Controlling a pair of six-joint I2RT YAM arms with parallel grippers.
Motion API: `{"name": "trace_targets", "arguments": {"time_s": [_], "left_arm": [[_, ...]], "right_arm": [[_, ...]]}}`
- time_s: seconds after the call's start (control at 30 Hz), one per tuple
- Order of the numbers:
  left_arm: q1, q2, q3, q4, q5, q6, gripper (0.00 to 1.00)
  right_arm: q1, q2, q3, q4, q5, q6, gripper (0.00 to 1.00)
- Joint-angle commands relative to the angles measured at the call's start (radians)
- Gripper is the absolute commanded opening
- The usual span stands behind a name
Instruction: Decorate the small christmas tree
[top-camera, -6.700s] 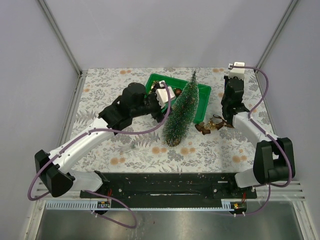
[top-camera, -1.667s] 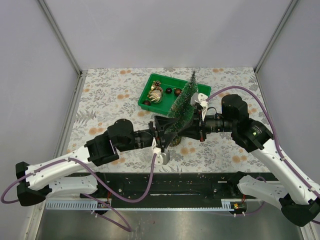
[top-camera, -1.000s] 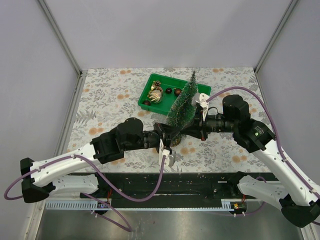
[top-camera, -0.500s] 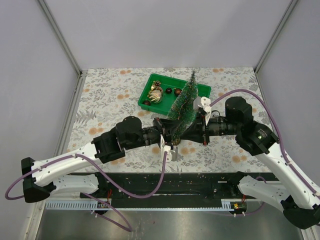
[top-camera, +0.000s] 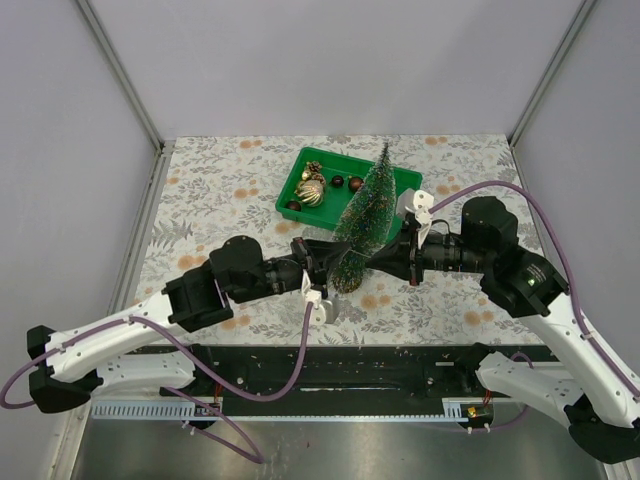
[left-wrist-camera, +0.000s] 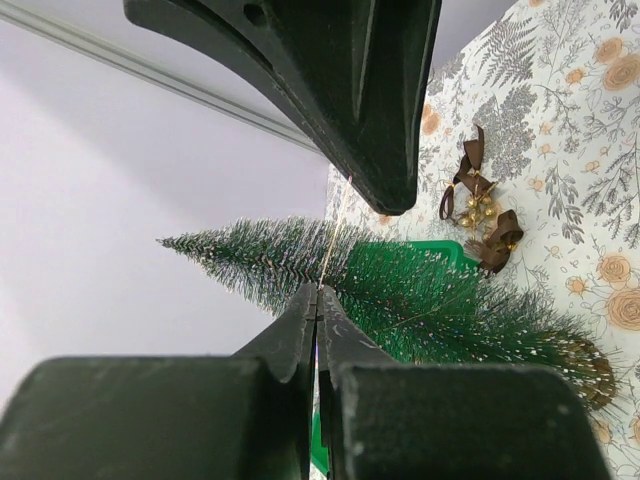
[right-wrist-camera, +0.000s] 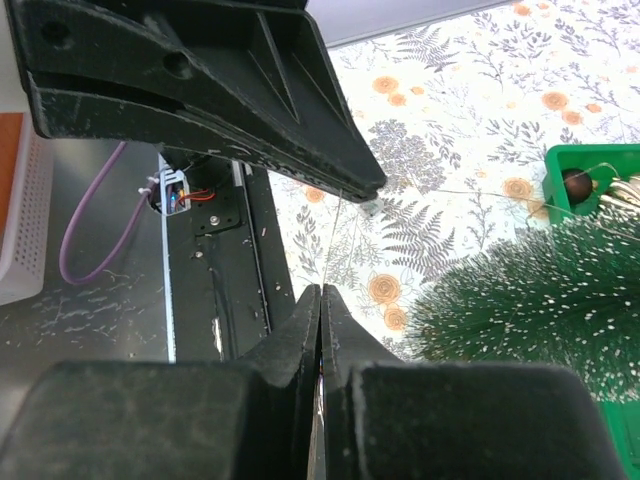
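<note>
The small christmas tree (top-camera: 365, 222) stands upright on its wooden base in the middle of the table, just in front of the green tray (top-camera: 290, 187). My left gripper (top-camera: 340, 263) and right gripper (top-camera: 378, 264) point at each other, tip to tip, in front of the tree. Both are shut on a thin gold thread. In the left wrist view the thread (left-wrist-camera: 335, 230) runs from my left gripper (left-wrist-camera: 318, 290) up to the right one. The right wrist view shows the thread (right-wrist-camera: 335, 240) between my right gripper (right-wrist-camera: 320, 290) and the left one above.
The tray holds a gold ball (top-camera: 310, 192), small dark red balls (top-camera: 338, 182) and a pine cone (top-camera: 314, 168). Brown bows with gold beads (left-wrist-camera: 480, 215) lie on the floral cloth to the right of the tree. The black base rail (top-camera: 340, 365) runs along the near edge.
My left jaws have closed onto the thread. The two arms have drawn slightly apart, the left toward the left and the right toward the right. The tree has stayed in place.
</note>
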Motion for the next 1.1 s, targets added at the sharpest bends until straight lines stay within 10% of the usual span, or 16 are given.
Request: {"name": "trace_targets", "arguments": {"time_s": [0.0, 0.17, 0.33, 1.07], "left_arm": [[0.012, -0.051, -0.019, 0.005, -0.066, -0.034, 0.00], [0.012, -0.047, -0.016, 0.006, -0.072, -0.068, 0.00], [0.012, -0.038, -0.023, 0.022, -0.088, -0.122, 0.00], [0.042, -0.039, 0.003, 0.049, -0.118, -0.249, 0.00]], "right_arm": [[0.008, -0.012, 0.048, -0.019, 0.025, -0.014, 0.05], [0.008, -0.023, 0.045, -0.001, 0.072, -0.007, 0.60], [0.008, -0.094, 0.064, -0.022, 0.144, -0.046, 0.81], [0.008, -0.269, -0.327, 0.235, 0.193, 0.059, 0.79]]}}
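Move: The left gripper holds a thin thread that runs across to the right gripper's shut fingers. The small christmas tree stands about 6 cm ahead of the left hand and 3 cm to its right, its middle some 18 cm lower. From the right hand, the tree is about 8 cm ahead, 4 cm to the left and 17 cm lower. The brown ribbon lies about 15 cm ahead of the right hand, 13 cm to its right and 33 cm below. The green tray is some 26 cm ahead, 4 cm left and 33 cm below. Open the right gripper wide to let go of the thread, draw it right and up about 5 cm each, away from the left fingertips, then drop it some 10 cm, turning it about 10 degrees clockwise. Keep the left fingers shut on the thread while easing that hand about 2 cm left and forward and rolling it slightly. ##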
